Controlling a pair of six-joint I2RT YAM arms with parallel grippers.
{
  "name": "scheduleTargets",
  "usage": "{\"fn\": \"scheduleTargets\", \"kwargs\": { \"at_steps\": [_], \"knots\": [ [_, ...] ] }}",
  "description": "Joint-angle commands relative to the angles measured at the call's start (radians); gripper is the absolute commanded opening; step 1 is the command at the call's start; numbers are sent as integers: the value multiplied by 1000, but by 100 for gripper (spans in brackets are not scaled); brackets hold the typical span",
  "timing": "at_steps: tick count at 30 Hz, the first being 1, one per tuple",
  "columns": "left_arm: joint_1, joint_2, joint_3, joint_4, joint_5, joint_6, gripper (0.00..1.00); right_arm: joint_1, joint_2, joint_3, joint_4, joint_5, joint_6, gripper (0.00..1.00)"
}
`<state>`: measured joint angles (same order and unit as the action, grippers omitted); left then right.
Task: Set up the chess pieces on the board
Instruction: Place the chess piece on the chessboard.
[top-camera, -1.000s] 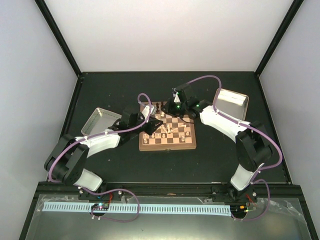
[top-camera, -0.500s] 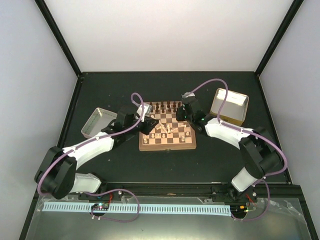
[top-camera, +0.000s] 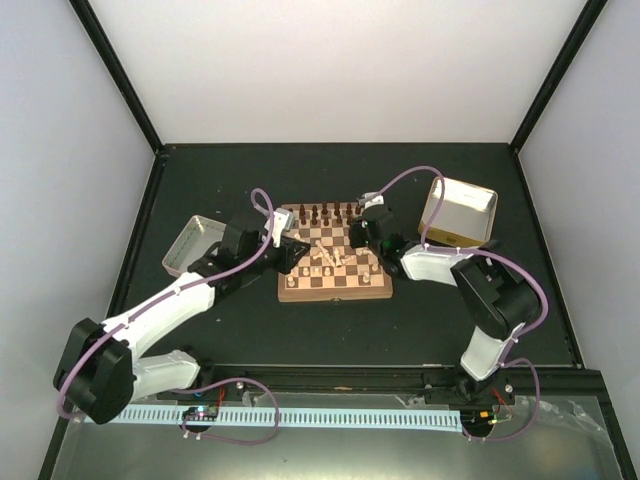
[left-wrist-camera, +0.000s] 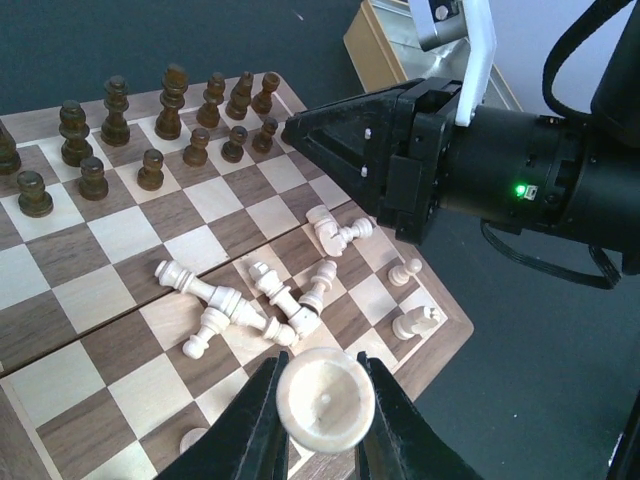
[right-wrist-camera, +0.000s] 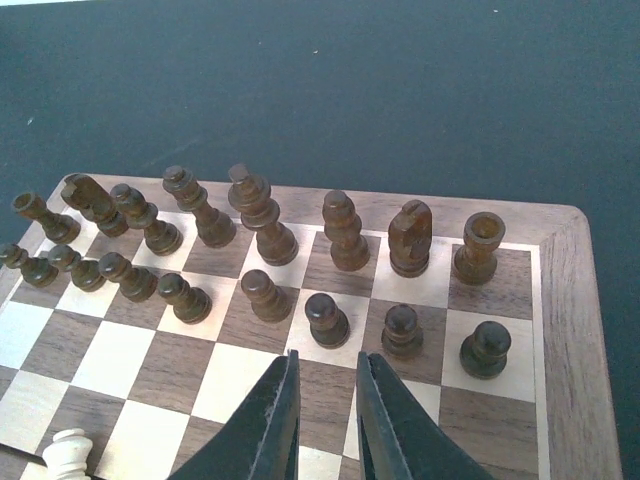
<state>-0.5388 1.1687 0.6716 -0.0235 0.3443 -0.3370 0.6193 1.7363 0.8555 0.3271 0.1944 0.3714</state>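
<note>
The board (top-camera: 336, 291) lies at mid-table, with dark pieces (top-camera: 328, 212) standing in two rows along its far edge. Several pale chess pieces (left-wrist-camera: 250, 305) lie toppled in a heap mid-board; a pale knight (left-wrist-camera: 415, 322) and pawn (left-wrist-camera: 405, 271) stand near the right rim. My left gripper (left-wrist-camera: 325, 400) is shut on one pale piece, its round base facing the camera, above the board's near squares. My right gripper (right-wrist-camera: 328, 375) hovers over the squares just in front of the dark pawns (right-wrist-camera: 327, 320), jaws slightly apart with nothing between them.
A shallow metal tray (top-camera: 190, 245) sits left of the board and another (top-camera: 460, 213) at the back right. Seen from the left wrist, the right arm's black wrist (left-wrist-camera: 480, 170) reaches over the board's far right corner. Dark tabletop surrounds the board.
The right gripper swung from the board's far edge to its back-right squares and its jaws parted a little. The left arm shifted slightly left, still holding its pale piece.
</note>
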Motion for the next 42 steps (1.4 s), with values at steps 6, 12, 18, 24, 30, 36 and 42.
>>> {"fn": "scheduleTargets", "kwargs": {
  "at_steps": [6,12,18,24,30,36,42],
  "knots": [
    [-2,-45,52,-51,12,-9,5,-6,-32,89,-196,-2,72,24],
    [-2,-50,53,-58,30,-9,5,-11,-29,224,-560,-30,155,33],
    [0,-57,67,-54,96,-58,5,-13,-140,166,-614,-219,179,41],
    [5,-74,95,37,225,-245,5,-13,-353,21,-353,-546,198,53],
    [18,-78,114,147,286,-569,6,-11,-475,-133,26,-795,253,53],
    [23,-62,113,289,332,-876,5,-4,-558,-205,287,-865,297,50],
    [26,-12,108,410,411,-1069,4,0,-598,-200,298,-874,135,48]
  ]
}}
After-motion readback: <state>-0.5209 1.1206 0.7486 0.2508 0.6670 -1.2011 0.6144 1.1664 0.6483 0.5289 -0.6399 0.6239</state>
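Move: The white chess piece, already in the left fingers, lies from the right hand about 11 cm back, 12 cm left and 8 cm higher. A dark pawn stands some 5 cm ahead of the right hand, 1 cm left and 3 cm below; the lying white pieces are 4 cm back, 6 cm left and 5 cm below. The piece is right at the left hand. Right fingers open, rising 19 cm and backing 16 towards the white piece, which the left hand raises 12 cm, tilting. ##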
